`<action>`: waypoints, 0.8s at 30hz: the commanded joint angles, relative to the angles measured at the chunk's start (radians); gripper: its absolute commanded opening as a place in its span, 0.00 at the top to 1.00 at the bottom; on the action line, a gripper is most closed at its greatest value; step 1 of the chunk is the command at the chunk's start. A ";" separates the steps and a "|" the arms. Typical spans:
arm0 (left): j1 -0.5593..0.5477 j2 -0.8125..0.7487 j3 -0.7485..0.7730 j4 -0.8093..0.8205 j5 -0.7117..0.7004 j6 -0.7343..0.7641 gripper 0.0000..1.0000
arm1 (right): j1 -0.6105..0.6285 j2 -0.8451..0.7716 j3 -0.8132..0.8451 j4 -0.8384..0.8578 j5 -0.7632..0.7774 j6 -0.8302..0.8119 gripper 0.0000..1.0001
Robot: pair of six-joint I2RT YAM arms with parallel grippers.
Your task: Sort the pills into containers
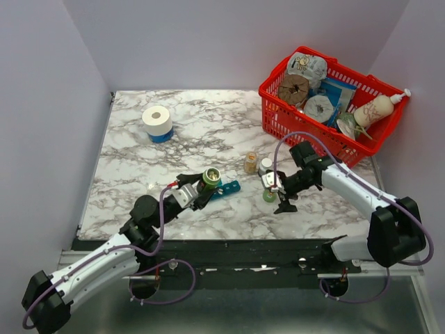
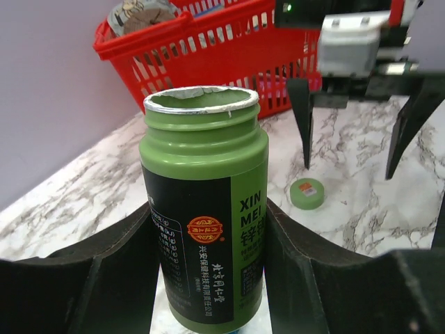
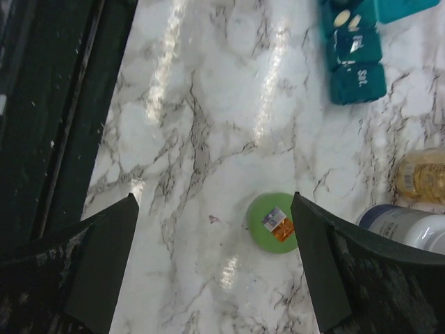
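Note:
My left gripper [image 2: 208,278] is shut on an uncapped green pill bottle [image 2: 201,209], holding it upright by its labelled body. In the top view that bottle [image 1: 211,179] stands just left of the teal containers [image 1: 226,188]. The containers [image 3: 351,49] lie at the top of the right wrist view, and pale pills [image 3: 342,18] show in one open compartment. My right gripper [image 3: 215,209] hangs open over the marble. The bottle's green cap [image 3: 273,221] lies flat just inside its right finger, and also shows as the green cap [image 2: 307,193] below the right gripper [image 2: 354,125].
An amber bottle [image 1: 250,163] and a white-capped bottle [image 1: 265,165] stand behind the right gripper [image 1: 278,195]. A full red basket [image 1: 327,97] sits at the back right, and a white tape roll [image 1: 157,122] at the back left. The table's dark front edge [image 3: 62,139] runs close by.

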 commanded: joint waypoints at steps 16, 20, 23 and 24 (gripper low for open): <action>0.004 -0.214 0.100 -0.316 0.026 0.132 1.00 | 0.168 0.286 0.111 0.186 0.488 0.030 0.13; 0.004 -0.206 0.108 -0.333 0.035 0.133 1.00 | 0.182 0.320 0.116 0.180 0.517 0.044 0.22; 0.004 -0.211 0.106 -0.333 0.041 0.132 1.00 | 0.187 0.328 0.108 0.178 0.532 0.050 0.28; 0.004 -0.211 0.106 -0.333 0.042 0.132 1.00 | 0.187 0.335 0.106 0.177 0.536 0.050 0.30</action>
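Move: The green cap lies label-up on the table about 6 cm ahead of the open right hand, 1 cm to its left and 10 cm below. Around it from that hand: the white bottle 15 cm ahead and 3 cm left, the amber bottle 18 cm ahead and 8 cm left, the pill organizer's middle 7 cm ahead and 22 cm left. The left hand already holds the open green bottle; the cap lies 6 cm ahead of that hand, 23 cm right and 23 cm below. No contact with the cap can be seen yet: the right hand sinks some 8 cm and reaches nearly 6 cm forward onto it, first forward and down, then almost straight down. The fingers tip some 25 degrees steeper towards the table and close by about a quarter around the cap. The left hand keeps its grip on the green bottle, easing 2 to 3 cm back and left while rising slightly and sinking again. ##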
